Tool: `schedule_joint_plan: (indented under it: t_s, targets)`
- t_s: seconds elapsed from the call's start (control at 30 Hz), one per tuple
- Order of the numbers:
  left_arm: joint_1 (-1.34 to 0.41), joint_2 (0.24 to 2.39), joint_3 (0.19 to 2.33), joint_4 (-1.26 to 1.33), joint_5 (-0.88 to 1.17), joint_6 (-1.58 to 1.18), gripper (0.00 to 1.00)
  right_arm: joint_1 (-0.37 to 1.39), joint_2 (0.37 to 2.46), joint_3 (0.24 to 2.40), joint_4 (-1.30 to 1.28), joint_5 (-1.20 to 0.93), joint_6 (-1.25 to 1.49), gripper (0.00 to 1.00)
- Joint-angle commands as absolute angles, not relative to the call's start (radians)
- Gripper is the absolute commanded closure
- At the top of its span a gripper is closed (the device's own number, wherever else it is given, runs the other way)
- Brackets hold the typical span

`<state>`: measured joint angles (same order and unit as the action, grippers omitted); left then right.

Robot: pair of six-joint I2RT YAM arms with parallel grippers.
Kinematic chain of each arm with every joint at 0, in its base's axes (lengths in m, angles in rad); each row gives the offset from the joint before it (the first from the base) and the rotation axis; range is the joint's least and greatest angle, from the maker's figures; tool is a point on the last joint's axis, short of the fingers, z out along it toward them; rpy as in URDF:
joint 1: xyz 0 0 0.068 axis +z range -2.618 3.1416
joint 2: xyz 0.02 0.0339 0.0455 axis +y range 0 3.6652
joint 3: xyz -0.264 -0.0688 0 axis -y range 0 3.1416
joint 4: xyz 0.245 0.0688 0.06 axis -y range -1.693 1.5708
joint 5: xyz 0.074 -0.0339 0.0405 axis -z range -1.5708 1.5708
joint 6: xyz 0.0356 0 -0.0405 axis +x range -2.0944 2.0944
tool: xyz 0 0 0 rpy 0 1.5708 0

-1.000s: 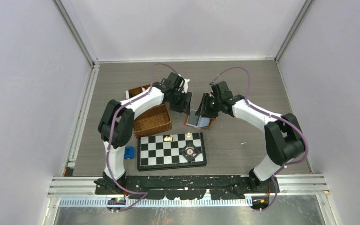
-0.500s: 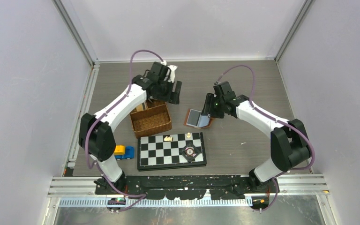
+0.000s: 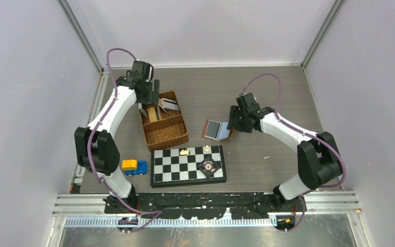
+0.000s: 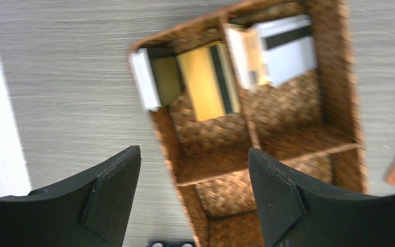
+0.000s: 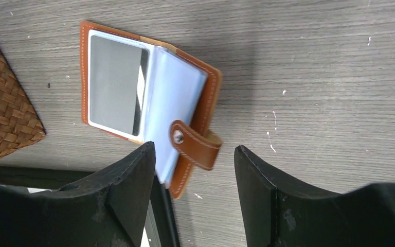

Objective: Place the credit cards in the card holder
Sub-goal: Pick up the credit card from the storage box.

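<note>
The card holder lies open on the table, tan leather with pale sleeves and its snap strap loose. A grey card sits in its left pocket. More credit cards stand in the wicker basket's far compartments: a white one with a black stripe, a yellow one and a white one. My left gripper hovers open and empty over the basket's left edge. My right gripper is open and empty just right of the holder, above its strap.
The wicker basket stands left of the holder, its corner close to it. A chessboard with a few pieces lies in front. A blue and yellow toy truck sits left of the board.
Both grippers have opened. The left arm swung away from the holder, left and back over the basket. The right gripper drew back to the right, leaving the holder lying open.
</note>
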<state>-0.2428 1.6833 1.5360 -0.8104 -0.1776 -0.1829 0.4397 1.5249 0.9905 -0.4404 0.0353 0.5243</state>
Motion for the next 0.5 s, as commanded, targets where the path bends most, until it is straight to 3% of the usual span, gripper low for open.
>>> schedule_joint_plan:
  t_s: [0.0,0.47]
  targets:
    - [-0.192,1.73,1.569,-0.814,-0.343,-0.135,0.21,0.426,1.494,0.977,-0.39,0.037,0.508,0.37]
    - [-0.103,1.922,1.625,-0.79,-0.286,-0.127,0.18,0.395,1.487,0.934,-0.335,-0.049,0.511,0.37]
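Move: The stack of credit cards standing in the storage box's far left corner lies about 5 cm ahead of the left hand, 6 cm to its left and some 11 cm below. The yellow card lies about 3 cm ahead, level sideways, at nearly the same depth; the white striped cards are around 7 cm ahead and 8 cm to the right. The right hand has the stack about 12 cm ahead, 43 cm to its left and slightly lower. Towards the card stack in the box's left corner, the left hand swings left about 7 cm and, as that sideways travel slows, sinks some 7 cm with a slight forward drift. The wrist tips the fingers about 10 degrees further down, with its left side rising and a small counter-clockwise turn, while the fingers stay wide open, close above the cards. ##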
